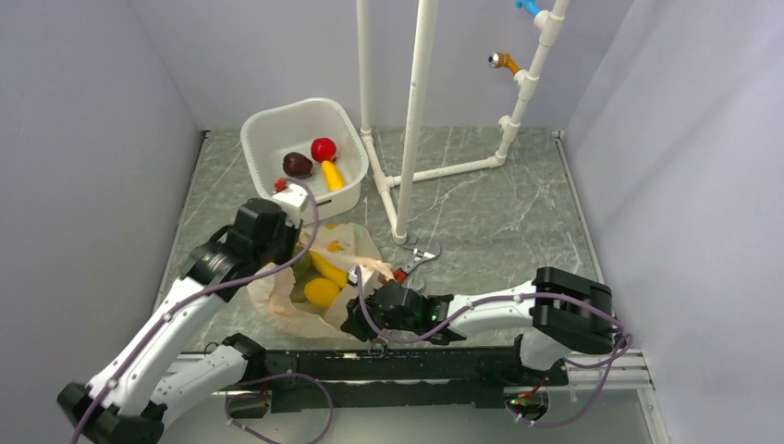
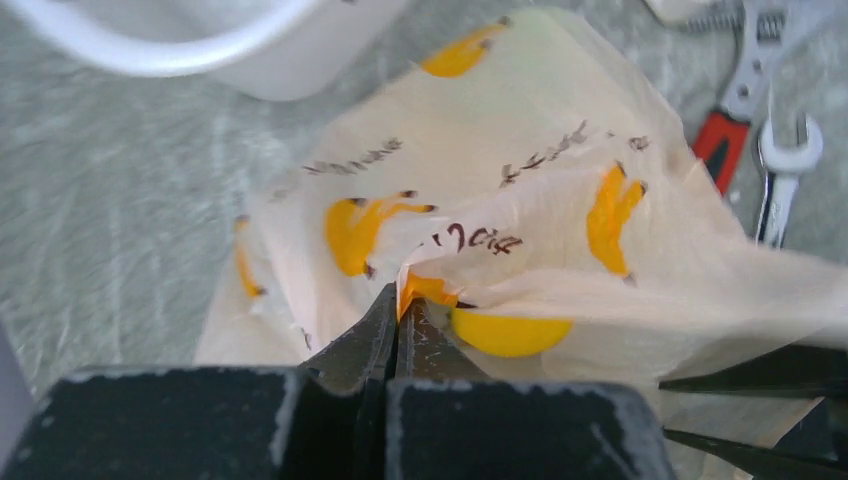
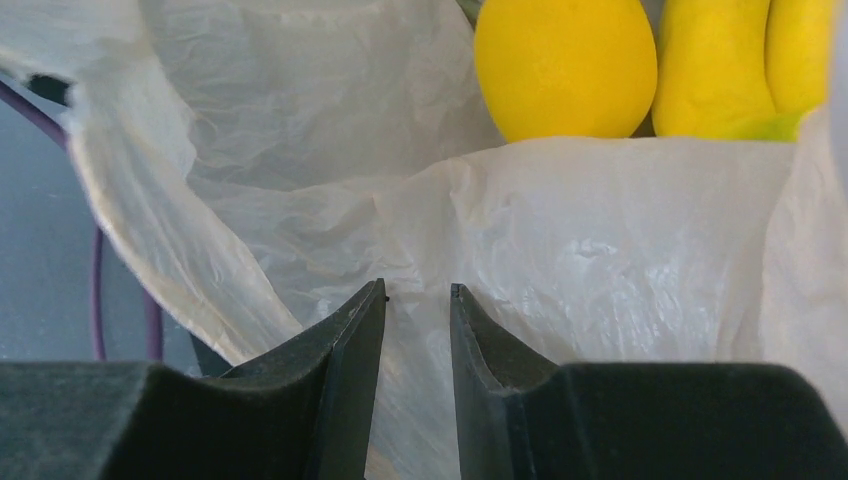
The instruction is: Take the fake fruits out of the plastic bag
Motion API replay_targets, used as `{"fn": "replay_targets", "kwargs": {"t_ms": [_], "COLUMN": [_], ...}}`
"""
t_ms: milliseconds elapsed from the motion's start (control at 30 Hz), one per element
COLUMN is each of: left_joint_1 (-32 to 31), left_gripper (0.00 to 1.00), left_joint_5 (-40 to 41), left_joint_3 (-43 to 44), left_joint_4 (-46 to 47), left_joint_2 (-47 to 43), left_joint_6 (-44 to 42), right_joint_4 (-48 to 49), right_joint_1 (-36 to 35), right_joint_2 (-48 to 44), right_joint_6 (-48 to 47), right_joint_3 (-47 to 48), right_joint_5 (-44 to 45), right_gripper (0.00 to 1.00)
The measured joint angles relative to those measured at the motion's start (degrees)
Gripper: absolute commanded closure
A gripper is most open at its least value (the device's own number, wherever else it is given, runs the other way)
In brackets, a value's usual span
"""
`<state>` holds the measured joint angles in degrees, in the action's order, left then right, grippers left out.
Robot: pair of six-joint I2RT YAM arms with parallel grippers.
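Observation:
The plastic bag (image 1: 356,242), beige with printed bananas, lies open on the table between the two arms. Inside it are a yellow-orange ball (image 3: 565,65), a yellow banana bunch (image 3: 735,70) and a dark-green piece (image 1: 301,266) half hidden by the left arm. My left gripper (image 2: 400,292) is shut on a fold of the bag (image 2: 520,190) at its far left edge. My right gripper (image 3: 418,290) is at the bag's near right rim, jaws a narrow gap apart, with bag film (image 3: 600,240) lying behind the gap and nothing clamped.
A white tub (image 1: 268,129) behind the bag holds a red ball (image 1: 323,149), a dark maroon fruit (image 1: 297,165) and a yellow piece (image 1: 332,176). A red-handled tool (image 2: 718,145) and a wrench (image 2: 785,170) lie right of the bag. A white pipe frame (image 1: 413,111) stands behind.

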<state>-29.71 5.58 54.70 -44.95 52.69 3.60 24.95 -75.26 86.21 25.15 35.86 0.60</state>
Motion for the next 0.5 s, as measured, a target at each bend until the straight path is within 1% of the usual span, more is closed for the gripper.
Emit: {"fn": "replay_targets", "kwargs": {"t_ms": [167, 300, 400, 500], "left_joint_1": [0.0, 0.0, -0.1, -0.1], "left_gripper": [1.0, 1.0, 1.0, 1.0], "left_joint_5": [12.1, 22.8, 29.1, 33.1], "left_joint_3": [0.0, -0.2, -0.6, -1.1], "left_joint_4": [0.3, 0.3, 0.3, 0.3], "left_joint_2": [-10.2, -17.5, -20.9, -22.4], "left_joint_6": [4.7, 8.3, 9.9, 10.9], "right_joint_4": [-0.9, -4.5, -7.0, -9.9], "right_joint_1": [0.1, 0.8, 2.1, 4.1], "right_joint_2": [4.4, 9.0, 11.9, 13.5], "right_joint_6": [0.0, 0.0, -0.4, -1.0], "right_joint_3": [1.9, 7.6, 11.6, 14.3], "right_joint_5": [0.6, 3.0, 5.0, 7.1], "right_gripper": [0.68, 0.68, 0.68, 0.68]}}
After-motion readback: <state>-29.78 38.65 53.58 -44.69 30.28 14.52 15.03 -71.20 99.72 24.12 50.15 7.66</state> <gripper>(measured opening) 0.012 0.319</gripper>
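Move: The left hand, pinching the bag rim, has the round yellow fruit about 6 cm back, 4 cm right and 15 cm below; the banana is 2 cm back, 5 cm right, and the white basket some 24 cm ahead, 3 cm left. From the right hand, that fruit is about 8 cm ahead, 4 cm left and slightly lower; the red-handled wrench is 12 cm ahead, 10 cm right. Left hand pulls the pinched rim about 11 cm left and 9 cm up, while the right slides forward, part-open. ##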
